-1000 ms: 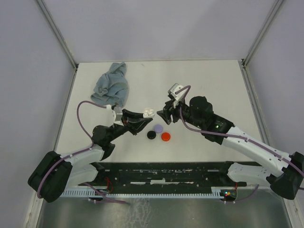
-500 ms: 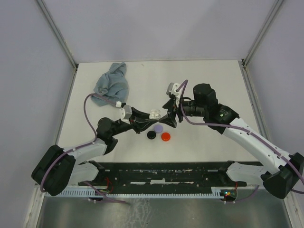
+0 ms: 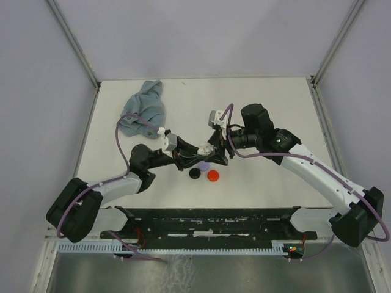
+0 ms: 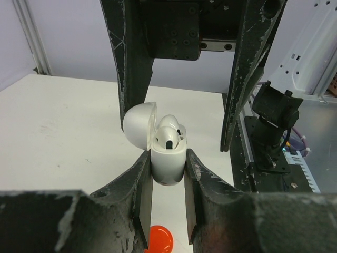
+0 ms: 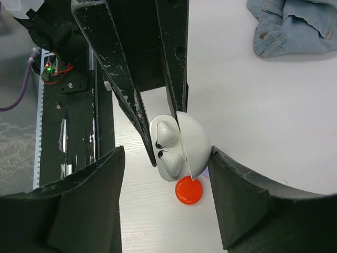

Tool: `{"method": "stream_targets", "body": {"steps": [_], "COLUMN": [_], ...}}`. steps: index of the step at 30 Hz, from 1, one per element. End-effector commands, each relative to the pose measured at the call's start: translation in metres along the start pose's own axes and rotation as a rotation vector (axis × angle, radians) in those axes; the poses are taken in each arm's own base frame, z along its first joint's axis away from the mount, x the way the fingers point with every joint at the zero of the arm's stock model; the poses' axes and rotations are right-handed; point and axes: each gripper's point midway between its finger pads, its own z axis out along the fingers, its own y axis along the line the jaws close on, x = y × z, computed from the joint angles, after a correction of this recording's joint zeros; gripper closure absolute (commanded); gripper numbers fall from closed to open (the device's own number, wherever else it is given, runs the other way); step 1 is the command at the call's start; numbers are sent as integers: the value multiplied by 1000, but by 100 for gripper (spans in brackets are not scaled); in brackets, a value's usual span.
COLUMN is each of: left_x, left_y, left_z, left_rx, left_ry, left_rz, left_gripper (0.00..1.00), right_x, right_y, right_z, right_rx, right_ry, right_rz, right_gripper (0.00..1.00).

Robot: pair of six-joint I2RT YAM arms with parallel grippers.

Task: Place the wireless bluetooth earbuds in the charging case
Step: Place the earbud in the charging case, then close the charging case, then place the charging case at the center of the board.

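Observation:
My left gripper (image 3: 205, 151) is shut on the white charging case (image 4: 168, 161) and holds it above the table. Its lid (image 4: 139, 125) is hinged open. Two white earbuds (image 4: 169, 135) sit in the case's sockets; they also show in the right wrist view (image 5: 164, 134). My right gripper (image 3: 216, 144) is open and straddles the case (image 5: 184, 150). One of its fingers (image 5: 231, 184) touches the open lid; the other stands apart. In the left wrist view the right gripper's fingers (image 4: 131, 63) hang over the case.
A red disc (image 3: 213, 176), a black disc (image 3: 195, 173) and a lavender disc (image 3: 204, 165) lie on the table just below the case. A crumpled blue denim cloth (image 3: 143, 110) lies at the back left. The black base rail (image 3: 208, 223) runs along the near edge.
My left gripper has carried the case to the right. My right gripper has moved toward the near edge until its open fingers straddle the case.

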Motion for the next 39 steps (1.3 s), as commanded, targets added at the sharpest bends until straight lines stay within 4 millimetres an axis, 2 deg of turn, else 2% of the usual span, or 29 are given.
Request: {"method": "stream_targets", "body": {"steps": [1, 9, 13, 15, 19, 24, 27, 31, 39], "left_x": [-9, 15, 24, 33, 57, 96, 122, 146, 182], "left_y": [17, 37, 48, 61, 74, 84, 87, 90, 86], "left_z": [8, 4, -2, -10, -25, -54, -73, -84, -81], "left_rx": [-45, -171, -272, -385, -544, -716, -793, -824, -797], "left_ry": [-13, 45, 72, 99, 183, 295, 351, 387, 464], "left_rz": [31, -82, -186, -265, -398, -555, -684, -836, -981], "left_gripper": [97, 97, 96, 96, 95, 94, 93, 87, 77], "right_x": [-22, -13, -5, 2, 18, 48, 62, 71, 80], "right_y": [17, 13, -8, -25, -49, -72, -78, -78, -74], "right_z": [-7, -15, -21, -27, -38, -53, -59, -62, -68], "right_rx": [-78, -16, 138, 253, 436, 645, 712, 745, 765], "right_ry": [-43, -15, 10, 29, 40, 59, 62, 50, 39], "right_rz": [-54, -53, -16, 7, 63, 145, 181, 200, 209], "right_gripper": [29, 30, 28, 27, 25, 24, 23, 23, 23]}}
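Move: The left gripper still holds the open white case with the earbuds in it. Its free spot on the table lies about 7 cm ahead, 7 cm left and 24 cm below. From this hand, the black case is some 2 cm ahead and 4 left, the lilac one 5 ahead and straight below, and the red one 1 ahead and 4 right. The white case sits between the right fingertips, about 2 cm left, 1 ahead and 1 below. Keep the right gripper's forward finger against the white case's open lid and ease it slightly back to shut it. Then draw this hand clear, about 10 cm right with some forward and down, turning it clockwise. Keep the left grip and lower the case about 20 cm, swinging forward and then left as well, towards the table beside the black and lilac cases, fingers tipping downward. ##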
